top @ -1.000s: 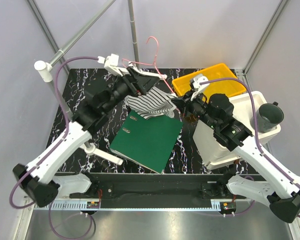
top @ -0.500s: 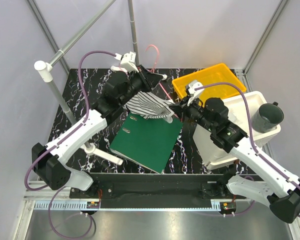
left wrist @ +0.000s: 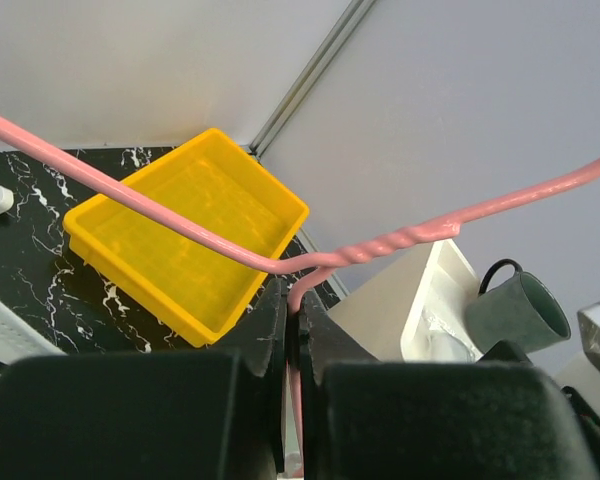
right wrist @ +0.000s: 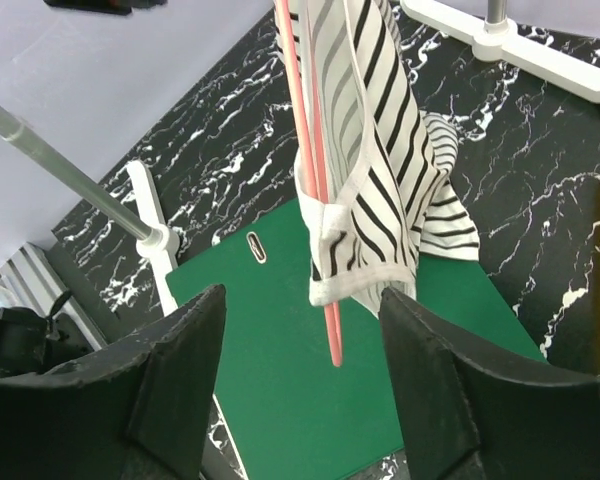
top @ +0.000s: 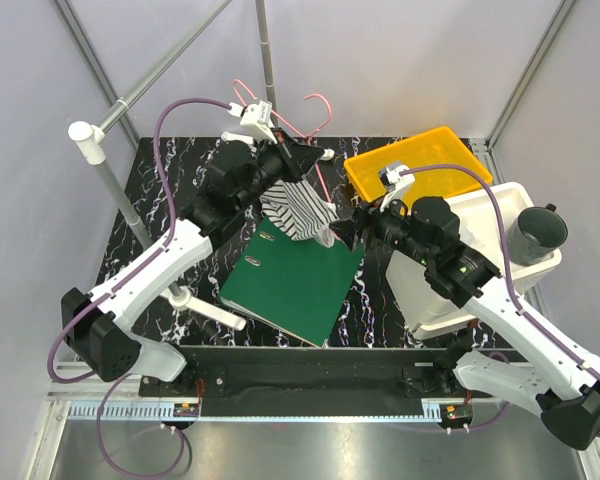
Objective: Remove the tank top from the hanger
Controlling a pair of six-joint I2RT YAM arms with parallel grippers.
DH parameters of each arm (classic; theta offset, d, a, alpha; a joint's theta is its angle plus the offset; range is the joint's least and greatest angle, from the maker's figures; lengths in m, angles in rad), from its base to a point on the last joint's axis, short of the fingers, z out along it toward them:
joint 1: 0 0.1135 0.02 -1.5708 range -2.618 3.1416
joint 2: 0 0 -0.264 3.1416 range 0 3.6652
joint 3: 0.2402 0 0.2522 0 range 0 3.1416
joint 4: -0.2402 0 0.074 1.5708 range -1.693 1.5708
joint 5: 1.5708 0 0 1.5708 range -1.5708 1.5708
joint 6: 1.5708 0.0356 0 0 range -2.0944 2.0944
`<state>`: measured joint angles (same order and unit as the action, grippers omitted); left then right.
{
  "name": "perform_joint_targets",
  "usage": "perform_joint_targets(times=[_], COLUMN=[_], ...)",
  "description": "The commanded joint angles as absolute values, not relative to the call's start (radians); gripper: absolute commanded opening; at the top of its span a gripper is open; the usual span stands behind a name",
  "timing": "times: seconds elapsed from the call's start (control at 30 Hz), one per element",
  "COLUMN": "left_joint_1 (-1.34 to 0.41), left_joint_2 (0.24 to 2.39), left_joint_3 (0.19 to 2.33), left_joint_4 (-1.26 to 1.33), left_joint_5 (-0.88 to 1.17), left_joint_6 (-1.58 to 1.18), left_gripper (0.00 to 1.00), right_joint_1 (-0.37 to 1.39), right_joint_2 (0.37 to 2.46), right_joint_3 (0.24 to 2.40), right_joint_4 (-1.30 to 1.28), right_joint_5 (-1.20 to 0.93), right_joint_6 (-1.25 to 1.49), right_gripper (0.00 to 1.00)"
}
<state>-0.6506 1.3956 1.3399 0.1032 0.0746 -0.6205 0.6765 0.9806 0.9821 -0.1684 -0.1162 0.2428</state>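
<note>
The pink hanger (top: 322,102) is held up over the back of the table, tilted on edge. My left gripper (top: 305,158) is shut on its wire; in the left wrist view the jaws (left wrist: 298,292) pinch the pink wire (left wrist: 400,240) just below its twisted neck. The striped tank top (top: 300,208) still hangs on the hanger, drooping toward the green binder (top: 295,285). My right gripper (top: 342,232) is open beside the garment's lower right edge. In the right wrist view the tank top (right wrist: 375,190) and the hanger's pink end (right wrist: 332,345) hang between the spread fingers (right wrist: 405,330), touching neither.
A yellow tray (top: 420,165) sits at the back right. A white bin (top: 480,215) with a dark cup (top: 535,232) stands at the right. A grey rail (top: 160,70) and its stand (top: 110,190) occupy the left, with the stand's white foot (top: 210,310) near the binder.
My left gripper closed on the hanger and tipped it up. My right gripper opened, letting go of the tank top, which now hangs narrower and straight down.
</note>
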Motion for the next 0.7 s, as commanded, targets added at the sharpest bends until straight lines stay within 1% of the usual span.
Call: perform_joint_targets(times=[0.0, 0.03, 0.1, 0.13, 0.27, 0.37, 0.43, 0.47, 0.53, 0.57, 0.63, 0.67], left_joint_1=[-0.652, -0.65, -0.652, -0.652, -0.652, -0.657, -0.658, -0.658, -0.66, -0.658, -0.66, -0.661], left_joint_2=[1.345, 1.344, 1.342, 1.339, 1.328, 1.322, 1.325, 1.325, 1.328, 1.328, 1.328, 1.33], left_joint_3=[1.356, 1.356, 1.353, 1.351, 1.344, 1.339, 1.338, 1.338, 1.339, 1.339, 1.338, 1.338], left_joint_4=[0.176, 0.176, 0.178, 0.178, 0.181, 0.186, 0.187, 0.189, 0.189, 0.189, 0.19, 0.19], left_joint_5=[0.074, 0.078, 0.087, 0.089, 0.092, 0.094, 0.094, 0.095, 0.097, 0.098, 0.097, 0.094], left_joint_6=[-0.575, -0.577, -0.58, -0.578, -0.581, -0.58, -0.58, -0.58, -0.581, -0.58, -0.578, -0.577], left_gripper=[0.0, 0.0, 0.0, 0.0, 0.0, 0.0, 0.0, 0.0, 0.0, 0.0, 0.0, 0.0], right_joint_1=[0.675, 0.675, 0.675, 0.675, 0.676, 0.675, 0.675, 0.676, 0.675, 0.675, 0.675, 0.675], right_joint_2=[1.008, 1.015, 1.026, 1.029, 1.052, 1.063, 1.066, 1.068, 1.071, 1.074, 1.077, 1.077], right_joint_3=[1.071, 1.077, 1.083, 1.085, 1.094, 1.097, 1.092, 1.091, 1.088, 1.088, 1.086, 1.085], right_joint_4=[-0.182, -0.187, -0.187, -0.187, -0.178, -0.175, -0.167, -0.164, -0.16, -0.156, -0.155, -0.153], right_joint_5=[-0.11, -0.104, -0.095, -0.095, -0.1, -0.106, -0.1, -0.095, -0.092, -0.092, -0.094, -0.087], right_joint_6=[0.256, 0.25, 0.249, 0.247, 0.248, 0.247, 0.245, 0.242, 0.239, 0.241, 0.239, 0.238], right_gripper=[0.67, 0.6, 0.54, 0.47, 0.44, 0.37, 0.36, 0.31, 0.29, 0.22, 0.16, 0.08])
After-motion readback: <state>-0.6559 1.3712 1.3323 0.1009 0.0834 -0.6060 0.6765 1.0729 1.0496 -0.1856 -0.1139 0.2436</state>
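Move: For the right hand, with its fingers apart, the tank top's strap at the hanger's lower end is about 2 cm ahead and 1 cm to the left, nearly at finger height. The hanger neck is some 12 cm ahead, 7 cm left and 10 cm above; the green binder lies roughly 10 cm left, level fore and aft, about 25 cm below. From the left hand, already gripping the neck, the strap is about 10 cm back, 6 cm right and 10 cm down. Forward and to the left, the right hand eases in by nearly 2 cm, first bobbing up about 1.5 cm and then sinking back to just below its starting height, while its fingers close from wide open and pinch the strap at the hanger's end. The wrist hardly turns. The left hand keeps its closed grip on the hanger neck, steadying it almost in place. ##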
